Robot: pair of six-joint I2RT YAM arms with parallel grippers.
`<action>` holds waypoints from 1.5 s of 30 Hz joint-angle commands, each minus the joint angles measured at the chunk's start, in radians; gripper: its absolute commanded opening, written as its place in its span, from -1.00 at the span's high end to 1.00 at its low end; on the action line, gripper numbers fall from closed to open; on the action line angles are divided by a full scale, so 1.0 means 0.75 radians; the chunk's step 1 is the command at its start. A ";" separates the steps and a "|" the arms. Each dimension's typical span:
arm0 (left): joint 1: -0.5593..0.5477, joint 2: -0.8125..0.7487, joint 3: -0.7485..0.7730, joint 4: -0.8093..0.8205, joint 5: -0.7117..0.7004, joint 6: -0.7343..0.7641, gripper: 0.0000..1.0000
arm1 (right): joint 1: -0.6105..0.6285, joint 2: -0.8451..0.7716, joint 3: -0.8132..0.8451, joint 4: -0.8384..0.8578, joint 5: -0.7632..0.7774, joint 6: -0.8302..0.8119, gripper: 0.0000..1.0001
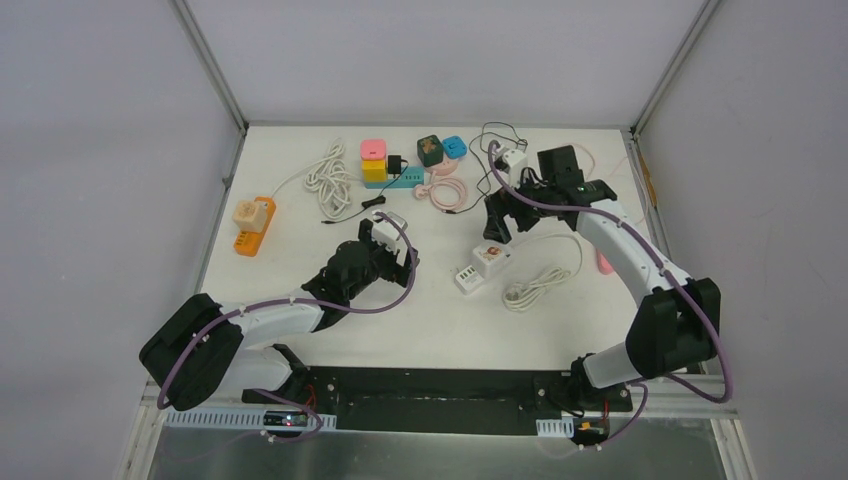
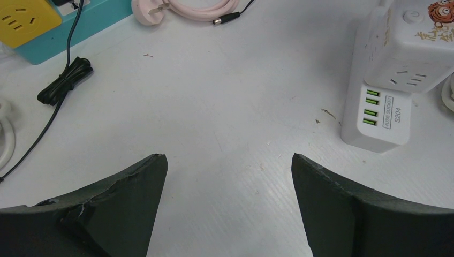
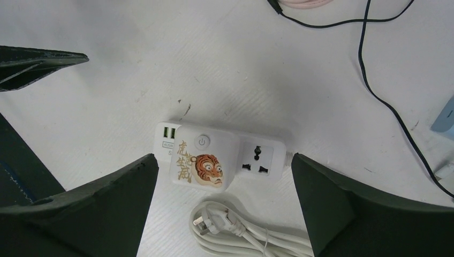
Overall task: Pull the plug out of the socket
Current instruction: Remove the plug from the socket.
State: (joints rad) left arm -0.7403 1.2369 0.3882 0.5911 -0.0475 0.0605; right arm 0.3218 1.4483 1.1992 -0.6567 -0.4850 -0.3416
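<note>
A white cube plug with a tiger face (image 3: 206,160) sits plugged on the white socket strip (image 3: 258,159), mid-table (image 1: 470,278). My right gripper (image 3: 224,156) hovers open just above it (image 1: 507,222), one finger on each side of the cube and strip, touching neither. The strip's own white cord and loose plug (image 3: 219,225) lie beside it. My left gripper (image 2: 228,155) is open over bare table, left of the strip (image 2: 377,120) and cube (image 2: 412,48), with nothing between its fingers.
At the back stand a teal strip (image 1: 400,181) with yellow and pink cubes, a coiled white cable (image 1: 330,175), a pink cable (image 1: 447,190), dark green (image 1: 430,150) and blue (image 1: 455,147) cubes and a black adapter (image 1: 513,158). An orange strip (image 1: 255,228) lies far left.
</note>
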 commanded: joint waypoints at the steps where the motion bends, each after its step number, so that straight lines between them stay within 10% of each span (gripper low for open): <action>1: -0.009 -0.026 -0.001 0.055 -0.011 0.012 -0.79 | 0.062 0.056 0.088 -0.021 0.042 0.018 -0.99; 45: -0.009 -0.040 -0.016 0.068 -0.008 0.013 -0.80 | 0.236 0.229 0.096 -0.111 0.303 -0.083 -1.00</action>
State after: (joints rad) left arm -0.7403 1.2354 0.3878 0.5915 -0.0475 0.0612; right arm 0.4946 1.6310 1.2396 -0.7612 -0.2890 -0.4232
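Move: The plug, the white cube with the tiger, lies almost under your right hand: some 11 cm below, about 3 cm back and 1 cm to the left. The white socket runs beneath it, roughly 4 cm lower. A coiled white cable lies some 6 cm back and 10 cm right of the plug. From the left gripper, the plug is about 22 cm to the right, level in reach, some 6 cm below. Lower the right gripper about 6.5 cm towards the white plug on its socket, fingers kept wide open. Swing it a couple of centimetres left first, then let it draw back about 2 cm as it sinks; tilt the wrist some 15 to 20 degrees so the fingers point more steeply down. Ease to a stop just above the plug and hold there, without closing. ##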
